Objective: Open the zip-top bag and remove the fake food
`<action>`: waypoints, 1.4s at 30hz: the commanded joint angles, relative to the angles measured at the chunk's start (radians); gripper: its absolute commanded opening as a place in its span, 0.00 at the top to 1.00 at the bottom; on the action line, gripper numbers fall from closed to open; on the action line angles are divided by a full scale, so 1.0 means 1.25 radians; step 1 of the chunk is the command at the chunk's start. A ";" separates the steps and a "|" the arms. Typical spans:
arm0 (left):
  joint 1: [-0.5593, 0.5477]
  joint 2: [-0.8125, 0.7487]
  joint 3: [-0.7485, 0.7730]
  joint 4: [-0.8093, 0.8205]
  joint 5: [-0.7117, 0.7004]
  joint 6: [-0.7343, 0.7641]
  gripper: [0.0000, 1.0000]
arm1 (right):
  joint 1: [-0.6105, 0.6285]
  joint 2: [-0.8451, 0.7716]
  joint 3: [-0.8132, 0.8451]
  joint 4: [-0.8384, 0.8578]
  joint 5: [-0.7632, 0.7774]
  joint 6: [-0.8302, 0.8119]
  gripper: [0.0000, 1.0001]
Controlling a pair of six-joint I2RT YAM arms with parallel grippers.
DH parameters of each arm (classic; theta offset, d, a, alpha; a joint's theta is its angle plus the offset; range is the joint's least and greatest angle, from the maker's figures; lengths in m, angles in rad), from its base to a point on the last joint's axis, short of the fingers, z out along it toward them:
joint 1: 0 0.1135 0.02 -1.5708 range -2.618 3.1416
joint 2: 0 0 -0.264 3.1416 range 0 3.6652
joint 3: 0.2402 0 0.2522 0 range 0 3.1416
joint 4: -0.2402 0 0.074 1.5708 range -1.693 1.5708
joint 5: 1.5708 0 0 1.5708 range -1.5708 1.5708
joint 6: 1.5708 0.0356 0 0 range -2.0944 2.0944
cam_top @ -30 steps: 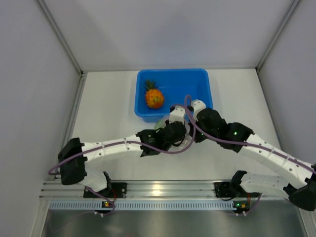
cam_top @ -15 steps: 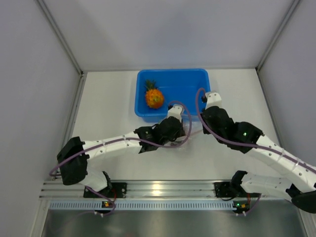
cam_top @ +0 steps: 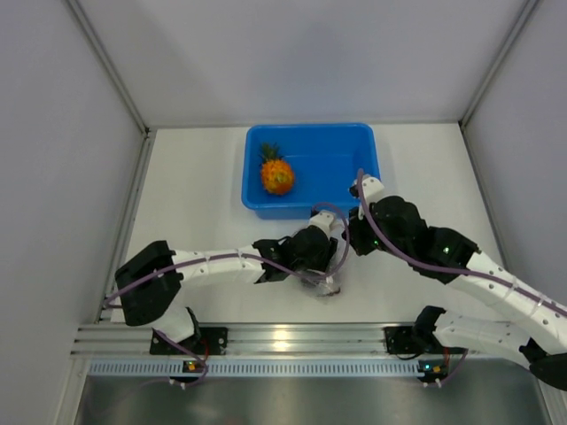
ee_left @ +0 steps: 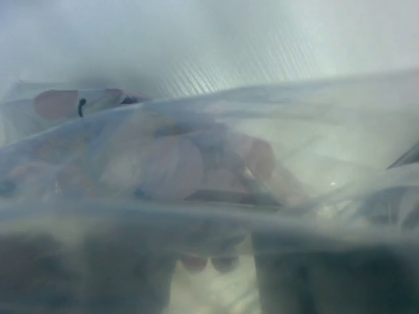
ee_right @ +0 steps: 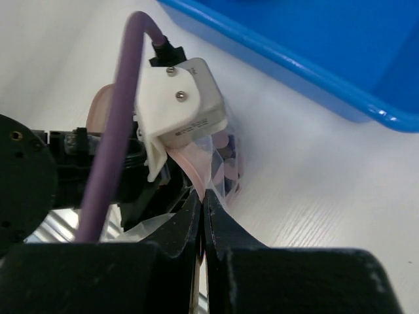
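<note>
The zip-top bag (cam_top: pixel 330 285) lies on the table in front of the blue tub, between both grippers. My right gripper (ee_right: pixel 204 195) is shut on the bag's pink zip strip (ee_right: pixel 190 167). Clear bag film (ee_left: pixel 262 118) covers the whole left wrist view. The purple grape bunch (ee_left: pixel 170 167) shows blurred through it, and also inside the bag (ee_right: pixel 229 163) in the right wrist view. My left gripper (ee_left: pixel 209 261) stands with its dark fingers apart behind the film; from above it (cam_top: pixel 326 266) sits right on the bag. The orange pineapple (cam_top: pixel 277 175) lies in the tub.
The blue tub (cam_top: pixel 310 129) stands at the back centre, its near rim (ee_right: pixel 275 55) close beyond the bag. White side walls close in the table left and right. The left arm's purple cable (ee_right: pixel 121 118) and wrist housing crowd the right gripper's view.
The left gripper's fingers have spread and it has shifted toward the near edge, with the bag now showing below it. The right gripper has risen a little.
</note>
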 commanded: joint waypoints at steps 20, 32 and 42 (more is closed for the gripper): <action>-0.087 -0.006 0.121 -0.279 -0.389 -0.114 0.41 | 0.016 0.002 0.077 -0.145 0.244 0.065 1.00; -0.077 0.079 0.181 -0.456 -0.471 -0.190 0.27 | 0.121 0.045 0.138 -0.202 0.329 0.096 1.00; -0.035 0.138 0.178 -0.440 -0.472 -0.180 0.14 | 0.143 0.047 0.119 -0.171 0.291 0.094 1.00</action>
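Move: Inside the bag, the green cabbage lies roughly 5 cm ahead of the left hand, 6 cm to its left and 4 cm lower. The grapes are just beyond the fingertips, about 3 cm ahead, 2 cm right and 4 cm down, while the blue bin's middle is some 26 cm ahead, 2 cm left and 6 cm below. From the right hand, the cabbage is around 10 cm left, 2 cm back and 16 cm down. Dipping a couple of centimetres first, the left hand then sweeps about 6 cm left and 4 cm forward inside the bag, towards the cabbage, rising before sinking again. It turns counter-clockwise and rolls its left side up, each some 20–25 degrees, while the half-open fingers spread nearly wide. The shut right hand keeps its pinch on the bag's edge, drawing it right, then easing partly back, with a slight clockwise turn. ##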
